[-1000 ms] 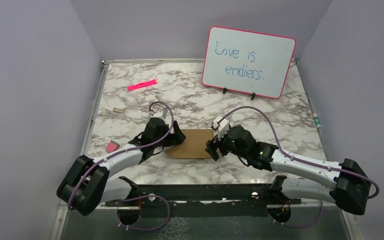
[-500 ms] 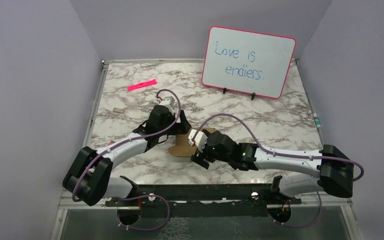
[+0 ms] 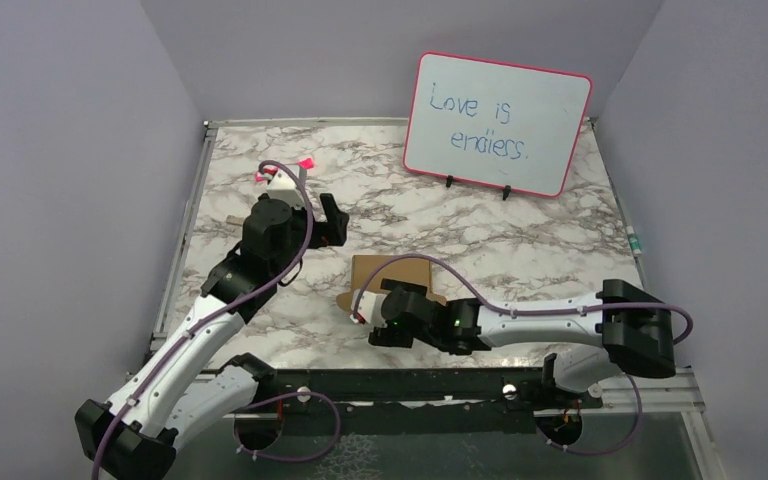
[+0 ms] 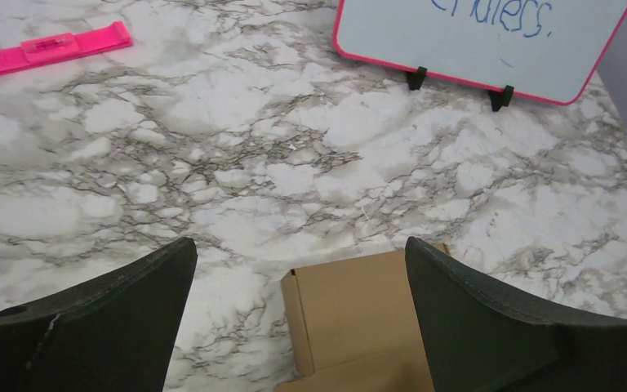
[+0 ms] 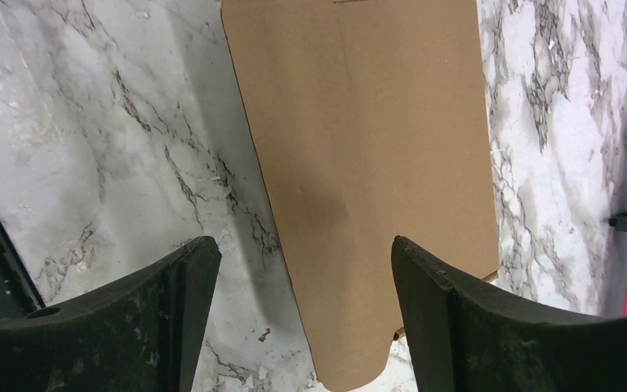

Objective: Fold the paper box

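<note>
The paper box (image 3: pixel 380 270) is a flat brown cardboard piece lying on the marble table (image 3: pixel 520 250), partly hidden by the right arm. My right gripper (image 3: pixel 378 322) hovers over its near left end, open. In the right wrist view a rounded flap of the box (image 5: pixel 367 163) lies beneath and between the fingertips (image 5: pixel 408 261), and nothing is clamped. My left gripper (image 3: pixel 332 225) is raised to the back left of the box, open and empty. Its wrist view looks down on the creased far edge of the box (image 4: pixel 359 318).
A pink-rimmed whiteboard (image 3: pixel 498 122) stands on clips at the back right and also shows as the whiteboard (image 4: pixel 490 33) in the left wrist view. A pink strip (image 4: pixel 49 49) lies at the back left, partly hidden behind the left arm from above. Purple walls enclose the table.
The left gripper has moved away from the box's left edge and risen back and to the left. The right gripper has swept left across the box to its near left end. The box has shifted slightly.
</note>
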`<state>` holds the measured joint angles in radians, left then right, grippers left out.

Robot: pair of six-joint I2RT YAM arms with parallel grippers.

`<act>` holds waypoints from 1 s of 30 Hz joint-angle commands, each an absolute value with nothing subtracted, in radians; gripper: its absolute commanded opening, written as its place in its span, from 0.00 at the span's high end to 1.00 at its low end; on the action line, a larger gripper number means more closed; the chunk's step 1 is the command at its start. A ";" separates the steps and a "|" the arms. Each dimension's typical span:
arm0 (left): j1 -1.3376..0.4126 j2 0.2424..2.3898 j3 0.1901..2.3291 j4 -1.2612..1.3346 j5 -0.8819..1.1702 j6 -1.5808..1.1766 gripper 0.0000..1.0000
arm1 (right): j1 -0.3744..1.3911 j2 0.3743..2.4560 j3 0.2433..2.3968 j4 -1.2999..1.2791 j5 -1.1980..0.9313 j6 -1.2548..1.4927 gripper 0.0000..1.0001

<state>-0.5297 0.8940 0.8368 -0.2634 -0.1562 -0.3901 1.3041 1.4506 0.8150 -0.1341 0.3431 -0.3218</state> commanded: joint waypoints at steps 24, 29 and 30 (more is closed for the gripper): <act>-0.445 0.783 0.727 -0.382 -0.176 -0.146 0.01 | 1.352 1.756 0.913 -0.032 0.620 -0.498 0.31; -0.435 0.779 0.724 -0.382 -0.174 -0.147 0.01 | 1.351 1.783 0.883 0.026 0.639 -0.532 0.45; -0.433 0.779 0.723 -0.382 -0.171 -0.147 0.01 | 1.351 1.787 0.884 0.026 0.644 -0.533 0.48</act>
<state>-0.4454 0.7967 0.7380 -0.3927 -0.2028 -0.1566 1.3430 1.7493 0.9001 -0.0315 0.6243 -0.5106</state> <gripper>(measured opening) 0.988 0.567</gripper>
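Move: The box's outer lid flap lies about 3 cm ahead of the right gripper, 2 cm to its left and 4 cm below. Its right ear is some 8 cm to that gripper's right and 3 cm ahead, its left ear about 12 cm left and 3 cm ahead; the lid is about 9 cm ahead and 2 cm left. From the left gripper the flap lies about 9 cm back, 10 cm right and 20 cm below. Bring the right gripper down and forward, about 4 cm each way, to straddle the flap's near edge, swinging the fingers some 20 degrees to point more forward. Close them partway late on, the far finger coming to touch the cardboard by the lid crease. Meanwhile swing the left gripper left and down, clear of the box, rolling its left side up and staying open. ##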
